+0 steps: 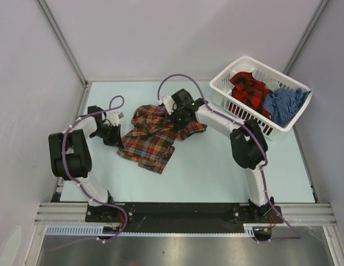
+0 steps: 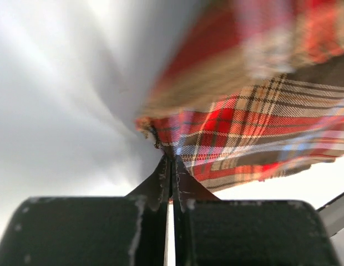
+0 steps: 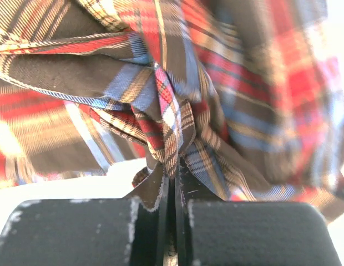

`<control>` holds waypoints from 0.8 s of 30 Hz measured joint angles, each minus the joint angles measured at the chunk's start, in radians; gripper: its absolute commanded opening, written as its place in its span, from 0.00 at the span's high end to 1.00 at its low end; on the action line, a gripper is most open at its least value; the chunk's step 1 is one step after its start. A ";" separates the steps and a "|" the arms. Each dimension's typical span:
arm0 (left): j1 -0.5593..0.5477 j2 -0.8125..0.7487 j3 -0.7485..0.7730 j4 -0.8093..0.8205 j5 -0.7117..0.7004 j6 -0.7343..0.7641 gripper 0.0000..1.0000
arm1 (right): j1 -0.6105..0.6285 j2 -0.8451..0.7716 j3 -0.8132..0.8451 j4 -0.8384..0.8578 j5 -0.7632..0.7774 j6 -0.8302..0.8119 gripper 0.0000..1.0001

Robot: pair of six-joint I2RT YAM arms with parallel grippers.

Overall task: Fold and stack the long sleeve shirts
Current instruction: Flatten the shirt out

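Observation:
A brown, red-orange and light-blue plaid shirt (image 1: 151, 136) lies crumpled on the pale table, left of centre. My left gripper (image 1: 117, 138) is shut on the shirt's left edge (image 2: 227, 138); the cloth corner is pinched at the fingertips (image 2: 171, 158). My right gripper (image 1: 182, 117) is shut on a bunched fold at the shirt's upper right (image 3: 161, 100); cloth is caught between the fingertips (image 3: 173, 166). A red-and-black plaid shirt (image 1: 248, 88) and a blue checked shirt (image 1: 284, 104) lie in the basket at the back right.
The white plastic laundry basket (image 1: 227, 83) stands at the table's back right corner. Grey walls close the left, back and right sides. Purple cables loop above both arms. The black base rail (image 1: 177, 213) runs along the near edge.

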 measured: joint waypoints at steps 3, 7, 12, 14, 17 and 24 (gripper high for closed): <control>0.063 -0.025 0.060 -0.056 0.017 0.005 1.00 | -0.058 -0.058 0.003 -0.037 -0.056 -0.006 1.00; 0.117 -0.154 0.169 -0.114 0.026 0.039 1.00 | -0.130 -0.188 0.044 -0.083 -0.134 -0.038 1.00; 0.115 -0.330 0.259 -0.174 0.019 0.099 1.00 | -0.164 -0.275 0.280 -0.163 -0.175 -0.082 1.00; 0.115 -0.393 0.274 -0.197 0.011 0.120 1.00 | -0.164 -0.304 0.352 -0.192 -0.186 -0.092 1.00; 0.115 -0.481 0.283 -0.222 0.011 0.143 1.00 | -0.151 -0.373 0.390 -0.227 -0.189 -0.105 1.00; 0.115 -0.745 0.267 -0.221 0.021 0.167 1.00 | -0.043 -0.608 0.229 -0.234 -0.091 -0.177 0.86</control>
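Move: Both my hands are already shut on the plaid shirt. From my left hand, on its left edge, the shirt's middle lies about 15 cm to the right, 5 cm ahead and roughly level in height. From my right hand it lies about 8 cm left, 1 cm back and 3 cm below. The shirt's cuff flap is some 14 cm right and 7 cm back from my left hand. The laundry basket sits some 36 cm right and 16 cm ahead of my right hand. I lift the pinched shirt fast with both hands, my right rising about 34 cm and my left some 28 cm and still climbing. They part by roughly 10 cm, mostly because my right hand goes right. Each hand eases forward a little, then draws back towards me, the right more, while both wrists tip so the fingers swing up and outward. Both grips stay shut. ##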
